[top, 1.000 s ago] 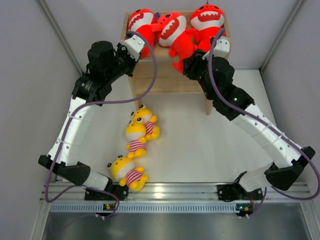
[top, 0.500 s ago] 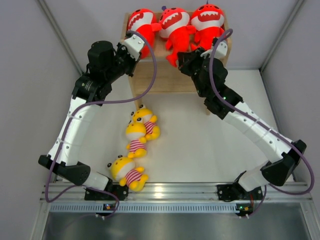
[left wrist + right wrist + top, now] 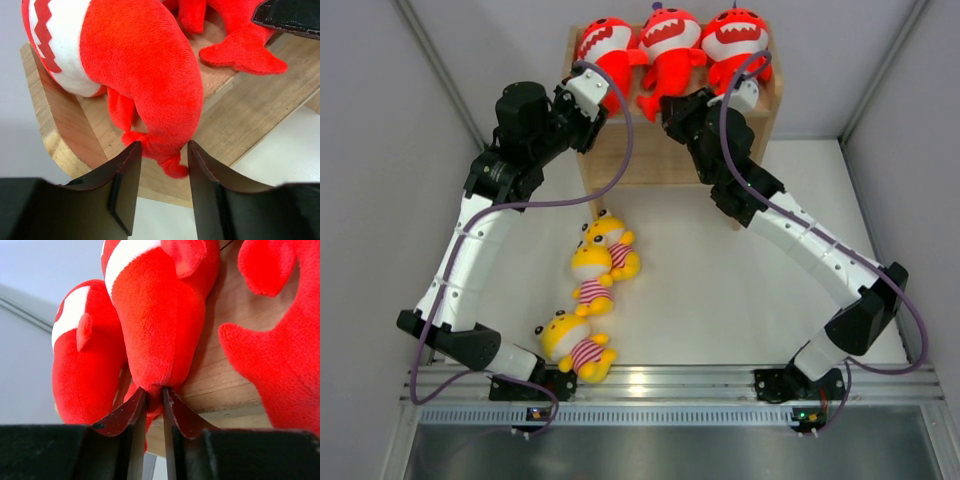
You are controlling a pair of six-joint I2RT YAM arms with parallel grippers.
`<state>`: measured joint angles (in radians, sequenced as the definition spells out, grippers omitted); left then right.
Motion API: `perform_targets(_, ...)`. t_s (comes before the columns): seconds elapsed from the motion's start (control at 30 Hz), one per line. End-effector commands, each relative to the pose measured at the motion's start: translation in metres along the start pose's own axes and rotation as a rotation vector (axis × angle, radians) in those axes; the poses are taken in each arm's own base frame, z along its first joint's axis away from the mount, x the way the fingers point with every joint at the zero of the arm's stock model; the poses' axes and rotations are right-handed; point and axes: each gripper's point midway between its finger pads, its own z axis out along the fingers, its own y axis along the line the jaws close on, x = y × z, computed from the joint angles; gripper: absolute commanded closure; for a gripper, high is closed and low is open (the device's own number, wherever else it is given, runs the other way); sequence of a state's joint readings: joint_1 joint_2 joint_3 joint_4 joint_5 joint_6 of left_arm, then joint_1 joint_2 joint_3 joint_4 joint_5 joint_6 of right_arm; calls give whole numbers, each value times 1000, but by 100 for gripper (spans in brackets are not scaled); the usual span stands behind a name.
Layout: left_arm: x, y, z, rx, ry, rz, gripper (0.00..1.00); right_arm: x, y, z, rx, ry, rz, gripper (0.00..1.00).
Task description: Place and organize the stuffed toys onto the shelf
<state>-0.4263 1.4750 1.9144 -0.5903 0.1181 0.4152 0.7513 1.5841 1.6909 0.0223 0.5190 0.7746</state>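
Note:
Three red sharks sit in a row on top of the wooden shelf (image 3: pixel 620 165): the left shark (image 3: pixel 603 50), the middle shark (image 3: pixel 667 45) and the right shark (image 3: pixel 735 40). My left gripper (image 3: pixel 595 100) (image 3: pixel 162 150) is open; the left shark's (image 3: pixel 140 65) tail tip lies loosely between its fingers. My right gripper (image 3: pixel 660 103) (image 3: pixel 154 395) is shut on the tail of the middle shark (image 3: pixel 160 315), at the shelf's (image 3: pixel 235 375) front edge. Three yellow striped toys (image 3: pixel 610 240) (image 3: pixel 592 278) (image 3: pixel 575 345) lie on the table below the left arm.
White walls close in the table on both sides and at the back. The shelf's lower tier (image 3: pixel 650 170) juts toward the arms under both wrists. In the left wrist view the right arm's dark gripper (image 3: pixel 290 17) is near the middle shark's fin (image 3: pixel 240 50).
The right arm carried the middle shark back and set it upright between the other two. The left gripper's jaws have parted from the left shark's tail.

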Motion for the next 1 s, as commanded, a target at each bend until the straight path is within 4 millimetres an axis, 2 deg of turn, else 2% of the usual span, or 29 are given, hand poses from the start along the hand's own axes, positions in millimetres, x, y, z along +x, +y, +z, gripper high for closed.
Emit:
perform_targets(0.0,-25,9,-12,-35,-80,0,51,-33,15,-9,-46,-61,29,79)
perform_targets(0.03,-24,9,-14,-34,-79,4,44,-35,16,-11,-57,-65,14,75)
perform_targets(0.07,-25,8,-15,-26,-84,17,40,-40,20,-17,-70,-64,9,65)
perform_targets(0.2,-32,8,-32,-24,-100,44,24,-43,20,-29,-88,-35,-58,38)
perform_targets(0.3,-34,2,-47,2,-101,56,17,-48,21,-40,-100,-24,-102,26)
perform_targets(0.43,-42,-11,-76,69,-123,65,10,-49,24,-57,-136,17,-229,17)
perform_targets(0.53,-32,-23,-98,114,-78,55,10,-33,22,-72,-202,95,-353,16)
perform_targets(0.57,-33,-27,-114,127,-82,55,10,-37,27,-86,-247,104,-373,16)
perform_targets(0.6,-18,-36,-124,160,-28,42,10,-21,13,-91,-247,142,-445,16)
perform_targets(0.63,-12,-40,-132,174,-6,37,10,-21,18,-109,-287,150,-466,16)
perform_targets(0.67,-4,-42,-140,172,22,31,10,-11,15,-117,-304,168,-501,16)
perform_targets(0.7,2,-44,-156,161,40,28,10,16,-4,-124,-305,225,-582,16)
perform_targets(0.73,48,-55,-174,165,192,7,10,67,-10,-154,-400,331,-633,14)
perform_targets(0.77,48,-55,-174,165,193,7,10,68,-10,-154,-401,332,-633,14)
perform_targets(0.8,64,-52,-179,131,242,9,10,104,-25,-165,-437,424,-644,14)
perform_targets(0.83,89,-55,-184,121,312,6,10,121,-21,-173,-489,450,-621,14)
perform_targets(0.93,133,-46,-193,30,443,1,11,192,-42,-189,-564,616,-629,14)
perform_targets(0.97,157,-54,-191,49,505,-11,11,204,-45,-189,-576,638,-628,13)
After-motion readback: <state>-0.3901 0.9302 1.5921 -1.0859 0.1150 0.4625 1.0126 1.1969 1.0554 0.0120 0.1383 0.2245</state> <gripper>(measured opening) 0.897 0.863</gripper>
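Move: Both hands are still at the tails of red stuffed toys on the top board: the left red toy's middle is about 12 cm ahead of the left hand, the middle red toy's 9 cm straight ahead of the right. Some 42 cm below, the far yellow toy lies under the left hand and 12 cm left of the right, about level ahead. From the left hand, the middle yellow toy is 7 cm back, 4 cm left. Back away from the shelf go both hands, their fingers opening wide and letting go of the tails, first lifting about 3 cm, then sinking. The left ends some 18 cm back and 9 cm to its left; the right draws back about 17 cm, drops well below the top board towards the yellow toys and swings left at the end, rolling left side down and turning counter-clockwise. ##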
